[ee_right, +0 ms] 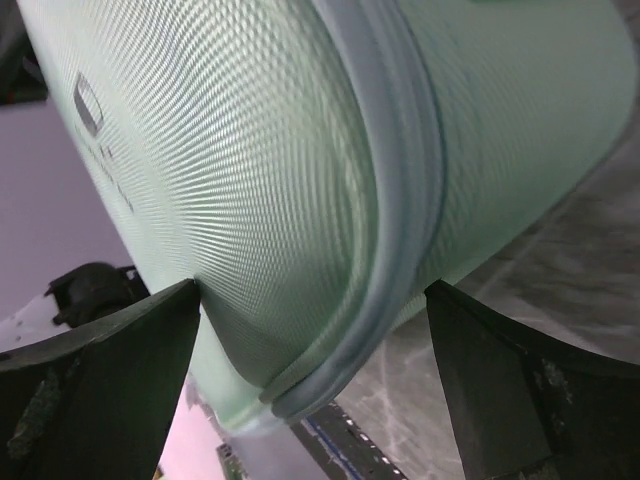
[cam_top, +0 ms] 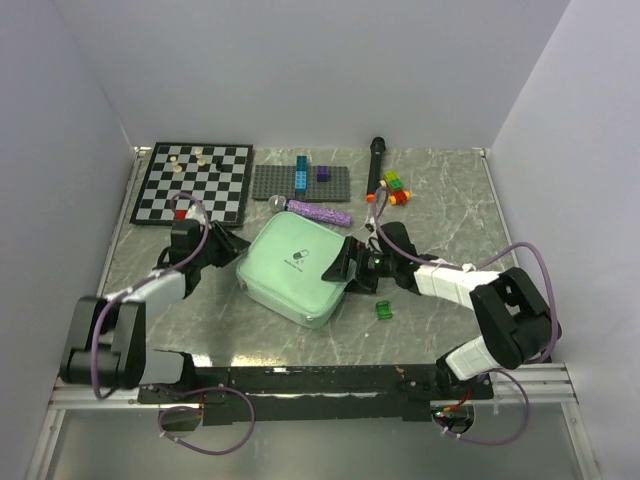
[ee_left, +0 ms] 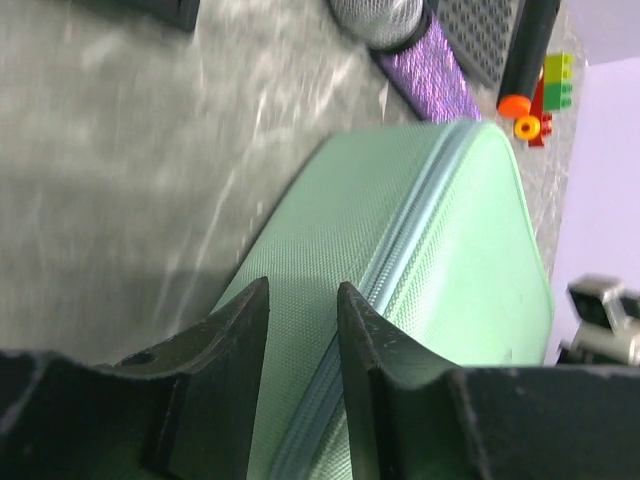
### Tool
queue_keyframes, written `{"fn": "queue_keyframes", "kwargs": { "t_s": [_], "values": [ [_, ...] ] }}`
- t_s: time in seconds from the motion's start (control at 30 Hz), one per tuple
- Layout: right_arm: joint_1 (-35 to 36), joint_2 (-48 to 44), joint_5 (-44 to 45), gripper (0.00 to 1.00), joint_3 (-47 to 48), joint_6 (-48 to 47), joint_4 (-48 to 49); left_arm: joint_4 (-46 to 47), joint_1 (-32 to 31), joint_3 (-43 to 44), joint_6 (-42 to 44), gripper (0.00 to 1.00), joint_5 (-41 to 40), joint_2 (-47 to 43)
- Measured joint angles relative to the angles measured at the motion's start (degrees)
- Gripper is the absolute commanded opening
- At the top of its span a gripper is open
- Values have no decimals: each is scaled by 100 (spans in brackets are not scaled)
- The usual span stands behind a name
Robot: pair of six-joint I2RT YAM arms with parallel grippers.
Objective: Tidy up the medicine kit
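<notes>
The medicine kit point(cam_top: 293, 268), a mint-green rounded-square zip case, lies zipped shut in the middle of the table, its dark pill logo facing up. My left gripper point(cam_top: 232, 246) is at the kit's left edge. In the left wrist view its fingers point(ee_left: 303, 290) stand a narrow gap apart over the kit's side wall point(ee_left: 330, 220), beside the zip seam point(ee_left: 410, 215), with nothing pinched between them. My right gripper point(cam_top: 341, 264) is at the kit's right edge. It is wide open point(ee_right: 311, 290) and straddles the kit's rounded corner point(ee_right: 250, 150), with one finger against the lid.
A chessboard point(cam_top: 192, 182) with a few pieces lies at the back left. A grey studded plate point(cam_top: 302, 183) with bricks is behind the kit. A purple microphone point(cam_top: 320, 213) lies just behind the kit. A black cylinder point(cam_top: 376, 165) and coloured bricks point(cam_top: 396, 187) are at the back right. A small green block point(cam_top: 384, 310) sits near my right arm.
</notes>
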Motion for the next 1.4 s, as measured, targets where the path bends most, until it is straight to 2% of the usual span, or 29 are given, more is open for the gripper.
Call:
{"fn": "queue_keyframes", "kwargs": {
  "t_s": [0.1, 0.23, 0.43, 0.53, 0.63, 0.8, 0.97, 1.17, 1.4],
  "values": [
    [-155, 11, 225, 100, 280, -398, -494, -166, -98, -511, -129, 39, -94, -730],
    [-278, 216, 802, 99, 898, -955, -938, -911, -297, -1091, -284, 40, -208, -1967],
    [-269, 400, 1279, 99, 1506, -1342, -1163, -2035, -448, -1082, -319, 50, -660, -3185],
    [-260, 192, 1456, 100, 1471, -1405, -1292, -2260, -404, -804, -236, 50, -855, -3167],
    [-258, -166, 1462, 100, 1239, -1434, -1311, -2240, -332, -551, -214, 50, -887, -2728],
    [-144, -369, 986, 100, 743, -1311, -1097, -2361, -232, -439, -243, 59, -942, -2186],
    [271, -256, 994, 100, 597, -929, -837, -2850, -94, -98, -258, 62, -1379, -2573],
    [1099, 348, 1025, 99, 935, -295, -592, -3228, -26, 903, -122, 62, -1746, -3075],
    [1064, 461, 1139, 100, 1088, -369, -654, -3394, -26, 1220, 214, 65, -1797, -3180]
  ]
}}
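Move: The closed medicine kit stands askew between the hands: its middle is some 12 cm right of the left hand and 6 cm nearer the base, and about 11 cm left of the right hand and 2 cm farther out, about 3 cm below both. From the left hand, the purple microphone lies about 8 cm farther out and 17 cm right, the chessboard's middle 14 cm out and 11 cm left. The green block is about 8 cm back and 10 cm right of the right hand. The left hand, at the kit's left side, draws back about 9 cm along it while the right hand, wide open astride the right edge with one finger over the lid and one beside the wall, swings forward about 8 cm and slightly right, so the two work the kit round counter-clockwise. The right hand then comes back as far and goes some 8 cm left, pushing the kit left, while the left hand comes free, opens further and lifts some 14 cm, drifting left and a little forward again as its wrist turns counter-clockwise. ##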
